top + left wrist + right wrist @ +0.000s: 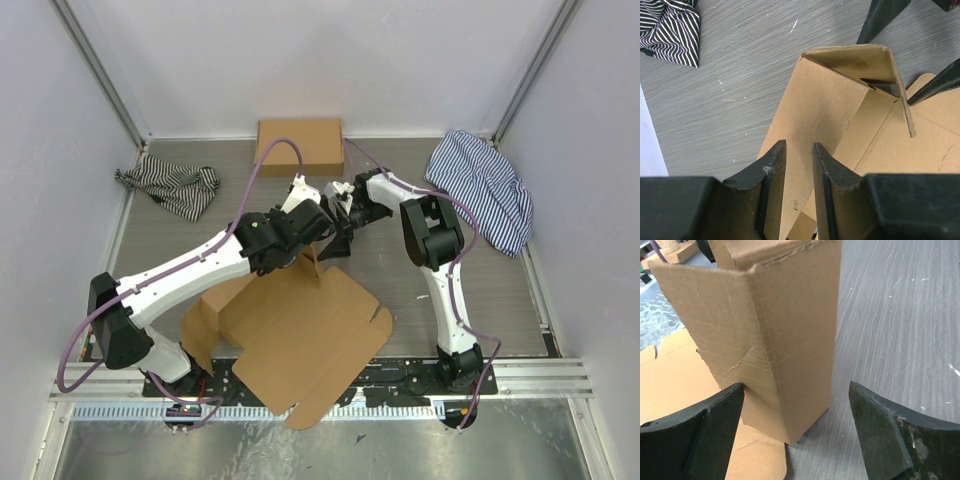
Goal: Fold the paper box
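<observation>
The paper box (300,345) lies mostly flat on the grey table near the arm bases, a brown die-cut sheet with one side wall raised (315,265). That raised wall and its folded corner (850,65) show in the left wrist view. My left gripper (799,150) hovers above the wall, jaws narrow, with nothing in the gap. My right gripper (796,385) stands wide open around the upright corner (790,340); its left fingertip (735,392) touches the cardboard and the right one is clear of it. Both grippers meet over the wall, left gripper (318,245), right gripper (340,232).
A closed low brown box (300,142) sits at the back wall. A black-and-white striped cloth (170,187) lies at the back left, also seen as the cloth (670,27). A blue-and-white striped cloth (485,185) lies at the right. White walls enclose the table.
</observation>
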Controlling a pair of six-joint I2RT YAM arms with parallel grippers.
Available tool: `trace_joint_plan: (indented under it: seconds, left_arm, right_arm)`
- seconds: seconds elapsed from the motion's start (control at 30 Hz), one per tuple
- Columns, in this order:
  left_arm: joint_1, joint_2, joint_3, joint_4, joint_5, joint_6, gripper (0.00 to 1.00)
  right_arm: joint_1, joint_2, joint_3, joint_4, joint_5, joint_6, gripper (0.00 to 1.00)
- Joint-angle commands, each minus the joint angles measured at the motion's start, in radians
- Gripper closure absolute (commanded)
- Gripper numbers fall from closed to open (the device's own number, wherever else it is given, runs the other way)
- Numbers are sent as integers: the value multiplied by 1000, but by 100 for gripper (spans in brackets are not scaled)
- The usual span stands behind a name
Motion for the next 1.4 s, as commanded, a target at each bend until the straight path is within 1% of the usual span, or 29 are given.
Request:
trace_joint_plan:
  seconds: [0.0,0.1,0.3,0.6,0.9,1.13,1.2,1.27,1.33,1.37]
  left_arm:
    - [1,-28,-4,10,3,-9,65]
    - [0,-31,-8,13,9,-13,65]
    - [1,-32,-3,18,11,-12,65]
    - [2,-32,2,11,8,-10,65]
    - [1,-34,5,11,8,-10,65]
    - [1,-41,5,12,5,-15,65]
    - [1,-43,5,11,7,-16,65]
    - [2,-44,5,11,5,-17,65]
    - [2,-45,4,11,6,-18,65]
    - [1,-47,3,11,4,-18,65]
  right_arm:
    - [9,-62,-42,-15,-43,-39,10]
    - [20,-75,-71,-17,-72,-54,10]
    - [55,-113,-95,-18,-75,-76,12]
    - [70,-99,-55,-18,-75,-65,13]
    - [92,-78,-12,-20,-76,-40,21]
    - [110,-54,18,-20,-75,-23,22]
    - [115,-46,29,-20,-75,-15,25]
    - [120,-32,42,-19,-75,-6,31]
    - [125,-12,68,-18,-75,19,43]
    - [126,-3,81,-19,-75,31,48]
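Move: Just back and to the left of the open right fingers, about 4 cm each way and near hand height, stands the box's flared end flap. The long folded wall runs off from there, its middle roughly 14 cm left and 10 cm back, while the flat base panel lies some 22 cm back, 3 cm left and 10 cm lower. From the left hand, that end flap is about 3 cm forward, 6 cm right and 8 cm below. Drawing back about 3.5 cm with a shallow dip, the right hand brings its near finger against the flap's loose tab, then works some 3 cm left and rises about as much. Its fingers straddle the box's end corner and narrow from wide open to a bit over half, folding the flap in. The left hand stays put, its fingertip still resting on the folded wall's top. ##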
